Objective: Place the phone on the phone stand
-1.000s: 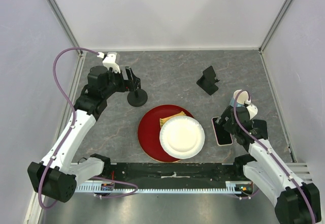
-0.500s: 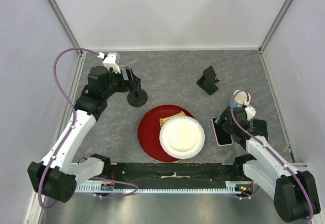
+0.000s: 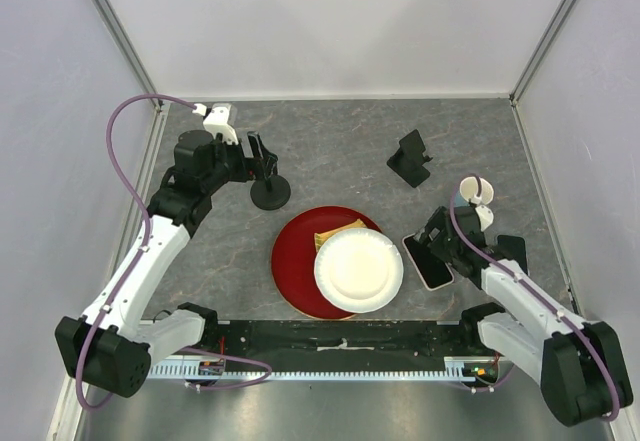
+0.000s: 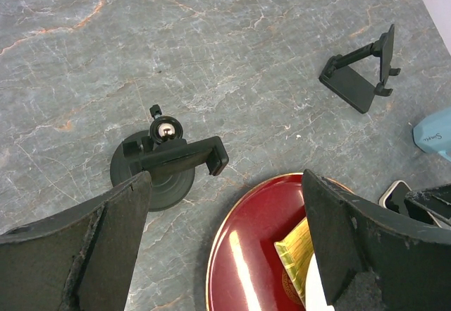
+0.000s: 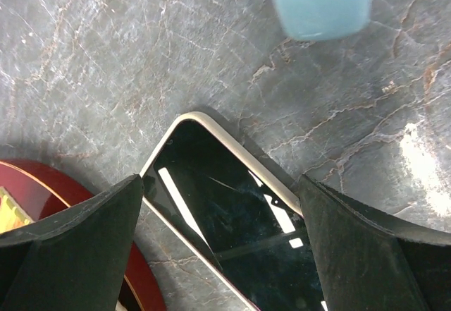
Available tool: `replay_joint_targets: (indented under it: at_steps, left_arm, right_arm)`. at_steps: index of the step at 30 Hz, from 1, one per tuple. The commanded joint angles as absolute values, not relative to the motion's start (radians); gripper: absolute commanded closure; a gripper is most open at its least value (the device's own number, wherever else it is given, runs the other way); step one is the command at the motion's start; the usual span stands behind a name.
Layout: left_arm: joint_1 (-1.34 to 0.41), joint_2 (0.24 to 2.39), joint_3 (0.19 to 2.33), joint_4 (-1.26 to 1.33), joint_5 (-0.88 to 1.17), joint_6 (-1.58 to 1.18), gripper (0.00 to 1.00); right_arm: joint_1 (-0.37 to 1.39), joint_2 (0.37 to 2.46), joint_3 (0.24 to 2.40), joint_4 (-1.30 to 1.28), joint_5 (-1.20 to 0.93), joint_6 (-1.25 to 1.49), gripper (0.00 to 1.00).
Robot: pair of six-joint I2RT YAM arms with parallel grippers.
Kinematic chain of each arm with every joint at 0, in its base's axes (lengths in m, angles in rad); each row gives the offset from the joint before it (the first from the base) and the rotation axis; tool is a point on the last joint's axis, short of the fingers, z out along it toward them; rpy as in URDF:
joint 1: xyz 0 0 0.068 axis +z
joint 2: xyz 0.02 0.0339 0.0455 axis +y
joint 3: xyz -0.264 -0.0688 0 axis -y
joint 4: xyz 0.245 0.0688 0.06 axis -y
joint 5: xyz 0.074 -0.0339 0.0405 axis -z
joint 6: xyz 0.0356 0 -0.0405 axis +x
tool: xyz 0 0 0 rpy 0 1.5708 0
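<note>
The phone (image 5: 239,233), black glass with a pale rim, lies flat and skewed on the grey table between the two wide-apart fingers of my right gripper (image 5: 222,251), which hangs low over it, open. From above, the phone (image 3: 428,266) rests just right of the plates, with the right gripper (image 3: 433,241) over its far end. The phone stand (image 3: 410,158), small and black with a tilted back rest, stands alone at the back right, also seen as the phone stand (image 4: 359,78). My left gripper (image 3: 262,161) is far off on the left, open and empty.
A black round-based clamp mount (image 4: 165,163) sits just below the left gripper. A red plate (image 3: 300,261) carries a yellow packet (image 3: 335,233) and a white paper plate (image 3: 358,269). A light blue mug (image 5: 320,1) stands just beyond the phone, close to the right arm.
The right gripper has swung left and twisted over the phone. The phone has turned from nearly straight to skewed, its far end now closer to the plates. The left arm has stayed put.
</note>
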State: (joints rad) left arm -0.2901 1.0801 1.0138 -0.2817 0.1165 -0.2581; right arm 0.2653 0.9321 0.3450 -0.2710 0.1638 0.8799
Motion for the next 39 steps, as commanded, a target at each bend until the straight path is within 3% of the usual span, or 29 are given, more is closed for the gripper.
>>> replay_joint_targets:
  at_steps: [1,8,12,16,18,21,24,30,39]
  left_arm:
    - [-0.291,1.085,1.014,-0.252,0.144,-0.285,0.07]
    - [-0.291,1.089,1.014,-0.255,0.143,-0.285,0.08]
    - [-0.291,1.091,1.016,-0.256,0.144,-0.285,0.08]
    - [-0.293,1.088,1.015,-0.259,0.138,-0.285,0.09]
    - [-0.291,1.089,1.015,-0.258,0.140,-0.287,0.10]
    - [-0.291,1.094,1.015,-0.258,0.146,-0.288,0.11]
    - [-0.295,1.095,1.012,-0.259,0.138,-0.288,0.11]
    - [-0.296,1.104,1.014,-0.259,0.137,-0.285,0.11]
    - [-0.298,1.114,1.017,-0.261,0.147,-0.285,0.10]
  right_arm:
    - [0.317,0.991,0.386,-0.440,0.189,0.920,0.02]
    - [0.342,0.933,0.477,-0.529,0.267,0.876,0.02]
    - [0.342,0.894,0.512,-0.569,0.210,0.870,0.02]
    - [0.342,0.801,0.494,-0.574,0.143,0.888,0.10]
    - [0.342,0.769,0.483,-0.496,0.077,0.858,0.27]
    - [0.342,0.790,0.482,-0.434,0.022,0.848,0.80]
    - [0.342,0.873,0.485,-0.353,-0.064,0.822,1.00]
    - [0.344,1.092,0.505,-0.259,-0.224,0.747,1.00]
    - [0.344,1.180,0.477,-0.206,-0.144,0.729,1.00]
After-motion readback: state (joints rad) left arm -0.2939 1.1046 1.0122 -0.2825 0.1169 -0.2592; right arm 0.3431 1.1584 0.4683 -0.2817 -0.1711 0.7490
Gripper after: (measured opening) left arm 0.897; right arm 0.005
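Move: The phone's middle lies some 4 cm back from the open right hand, about level sideways and 2 cm below; the fingers hang over its far part. The white plate is roughly 20 cm left and 7 cm back, the mug about 10 cm right and 12 cm ahead, and the phone stand some 22 cm ahead and 7 cm left. From the idle left hand, the phone is around 40 cm right, 14 cm back and 24 cm below. Drawing back about 2 cm close over the phone, the right hand then lifts nearly 5 cm, arcs left over the phone and sinks back to its starting height, ending some 7 cm farther left. The open fingers shut empty on the way up, while the wrist turns about 20 degrees counter-clockwise and tips steeper, bringing the closed tips down by the phone's left edge, on the plate side. ##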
